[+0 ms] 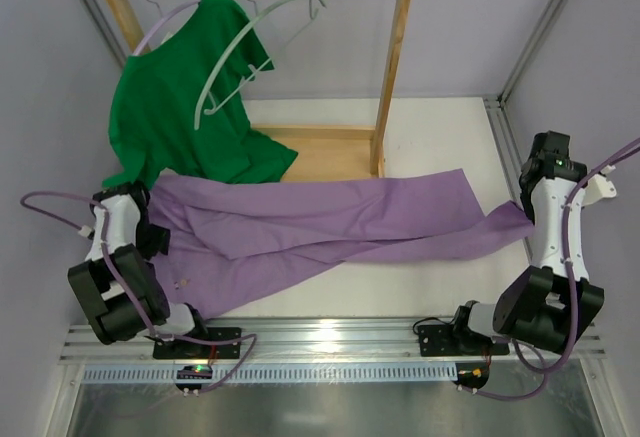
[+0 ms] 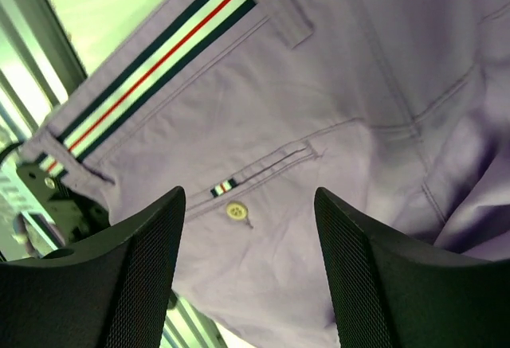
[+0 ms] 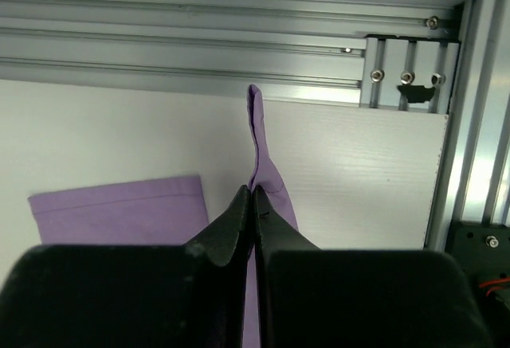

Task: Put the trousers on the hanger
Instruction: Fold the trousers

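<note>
The lilac trousers (image 1: 330, 222) lie spread across the table, waist at the left and leg ends at the right. My left gripper (image 1: 153, 237) hovers over the waist end, open. In the left wrist view its fingers (image 2: 151, 236) stand wide apart above the back pocket button (image 2: 236, 211) and striped waistband (image 2: 151, 65), with nothing between them. My right gripper (image 1: 527, 209) is shut on the hem of one trouser leg (image 3: 267, 174), pinched into a ridge at the fingertips (image 3: 253, 191). The pale grey-green hanger (image 1: 228, 54) hangs empty from the wooden rack's top rail.
The wooden rack (image 1: 392, 77) stands at the back, its base board beside the trousers. A dark green T-shirt (image 1: 170, 107) on a lavender hanger drapes down onto the trousers' upper left edge. Aluminium rails (image 3: 199, 53) border the table at the right and near edges.
</note>
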You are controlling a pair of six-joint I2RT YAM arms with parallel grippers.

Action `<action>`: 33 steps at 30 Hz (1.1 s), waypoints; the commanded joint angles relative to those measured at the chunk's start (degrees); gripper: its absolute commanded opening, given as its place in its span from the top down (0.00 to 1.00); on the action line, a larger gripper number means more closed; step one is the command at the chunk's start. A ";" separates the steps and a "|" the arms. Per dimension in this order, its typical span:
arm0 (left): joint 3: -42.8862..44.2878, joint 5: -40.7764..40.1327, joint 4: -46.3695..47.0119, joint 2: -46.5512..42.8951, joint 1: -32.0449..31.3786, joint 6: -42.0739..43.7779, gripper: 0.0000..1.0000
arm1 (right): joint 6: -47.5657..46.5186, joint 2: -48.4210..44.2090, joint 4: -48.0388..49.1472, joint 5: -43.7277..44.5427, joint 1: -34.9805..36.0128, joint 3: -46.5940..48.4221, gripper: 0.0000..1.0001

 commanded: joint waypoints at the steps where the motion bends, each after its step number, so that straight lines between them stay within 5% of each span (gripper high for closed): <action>1: -0.73 3.23 -6.15 -1.93 1.83 -5.85 0.34 | -4.66 -2.58 6.55 -1.45 -0.28 0.66 0.96; 7: -3.54 5.60 -7.30 -2.37 8.50 -6.21 0.31 | -6.95 0.23 8.40 -3.92 -0.28 0.84 0.96; 12: -7.94 2.62 -6.60 -3.95 12.73 -6.99 0.41 | -8.53 0.32 10.34 -6.37 -0.28 0.92 0.96; 16: -8.90 6.39 -1.62 -4.49 12.65 -8.67 0.74 | -8.89 -0.47 10.51 -5.59 -0.63 0.75 0.96; 23: -7.94 2.18 2.44 5.43 12.65 -7.18 1.00 | -10.38 0.32 10.86 -7.16 -5.90 -0.92 0.96; 33: -0.05 -0.81 9.91 11.68 12.21 0.10 0.99 | -11.96 -4.60 9.02 -8.83 -8.28 0.49 0.96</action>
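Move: Below the open left hand, the patch of trousers just inside the waistband lies about 5 cm back and 5 cm down, level to the side. The near back-pocket button is some 4 cm back and 4 cm to the right, and the waistband runs about 4 cm back and 6 cm to the left. For the right hand, holding a leg end, that patch is roughly 80 cm left, 9 cm back and 15 cm below; the other leg's hem is some 9 cm ahead and 10 cm left. Drawing back about 7 cm and slightly down, the left hand turns some 20 degrees counter-clockwise and shuts its fingers fully. It then sinks about 3 cm until the closed tips rest on the cloth, and starts forward-left towards the waistband. The right hand keeps its pinch on the leg, going 3.5 cm forward, then right and back. ##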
